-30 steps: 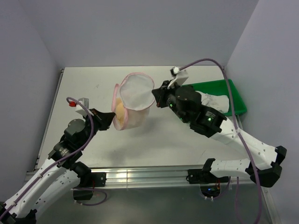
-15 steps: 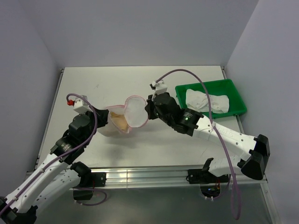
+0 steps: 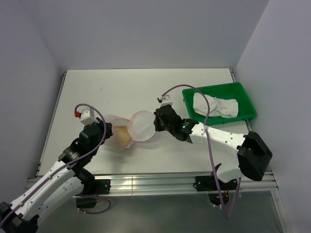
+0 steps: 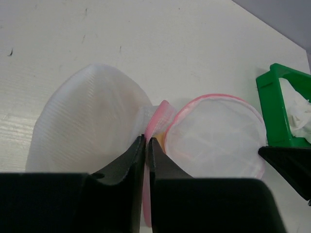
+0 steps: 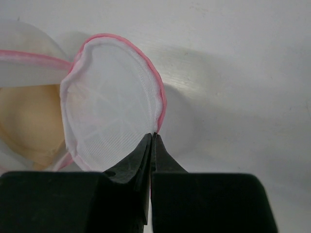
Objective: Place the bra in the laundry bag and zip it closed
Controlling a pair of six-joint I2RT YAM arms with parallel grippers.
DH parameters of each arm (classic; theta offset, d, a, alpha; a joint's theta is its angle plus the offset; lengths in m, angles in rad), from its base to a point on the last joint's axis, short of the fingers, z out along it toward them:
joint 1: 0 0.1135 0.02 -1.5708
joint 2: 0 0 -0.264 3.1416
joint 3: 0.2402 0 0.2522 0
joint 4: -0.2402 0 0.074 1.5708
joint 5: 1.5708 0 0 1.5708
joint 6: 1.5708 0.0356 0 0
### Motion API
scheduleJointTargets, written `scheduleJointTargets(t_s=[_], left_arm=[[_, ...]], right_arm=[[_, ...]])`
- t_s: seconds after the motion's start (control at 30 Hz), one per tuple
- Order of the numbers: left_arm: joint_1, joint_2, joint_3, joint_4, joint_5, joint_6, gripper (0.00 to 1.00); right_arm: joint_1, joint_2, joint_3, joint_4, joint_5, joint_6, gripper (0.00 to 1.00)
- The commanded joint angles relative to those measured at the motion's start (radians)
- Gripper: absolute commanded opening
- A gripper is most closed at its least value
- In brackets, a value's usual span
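Note:
The laundry bag (image 3: 142,127) is held above the white table, spread open like a clamshell, white mesh with a pink zipper band. The tan bra (image 3: 124,136) sits in its left half and shows in the right wrist view as the bra (image 5: 29,121). My left gripper (image 3: 109,130) pinches the pink band at the bag's left side; in its own view the left gripper (image 4: 146,139) has the band running between nearly closed jaws. My right gripper (image 3: 156,125) is shut on the pink rim of the round right half, seen close as the right gripper (image 5: 154,134) against the laundry bag (image 5: 112,97).
A green plastic tray (image 3: 245,99) with a crumpled white cloth (image 3: 214,106) stands at the back right, and its corner shows as the green tray (image 4: 272,97). Purple walls close the table on three sides. A rail runs along the near edge.
Both arms have come down with the bag, and it is still held above the table. The right arm has stretched left and low. The left jaws look a hair wider.

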Motion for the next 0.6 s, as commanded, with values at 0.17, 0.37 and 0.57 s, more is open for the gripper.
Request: scheduleJointTargets(t_s=[0.17, 0.37, 0.57], left_arm=[[0.002, -0.032, 0.03, 0.008, -0.014, -0.013, 0.4], [0.002, -0.066, 0.058, -0.012, 0.044, 0.007, 0.56], [0.003, -0.078, 0.11, -0.008, 0.176, 0.047, 0.62]], right_arm=[[-0.073, -0.011, -0.067, 0.127, -0.027, 0.056, 0.0], [-0.076, 0.006, -0.061, 0.124, -0.079, 0.062, 0.14], [-0.096, -0.034, -0.075, 0.092, -0.079, 0.065, 0.51]])
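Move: Right at the left fingertips is the pinched rim of the laundry bag's filled half; the bra inside lies about 3 cm ahead, 5 cm to the right and 8 cm below. From the right hand, which pinches the open lid's outer edge, the bra is roughly 17 cm left, level ahead, 8 cm down; the lid's middle is some 6 cm left, 2 cm ahead and 4 cm lower. The green bin sits about 31 cm right, 15 cm ahead. Letting go of the bag's rim, the left hand opens to well over half almost in place, then lifts about 3 cm clear, easing slightly back and to the right. The right hand, lid edge still pinched, lowers some 2 cm while going right and a little forward, then stops and spreads its fingers about halfway around the edge. ##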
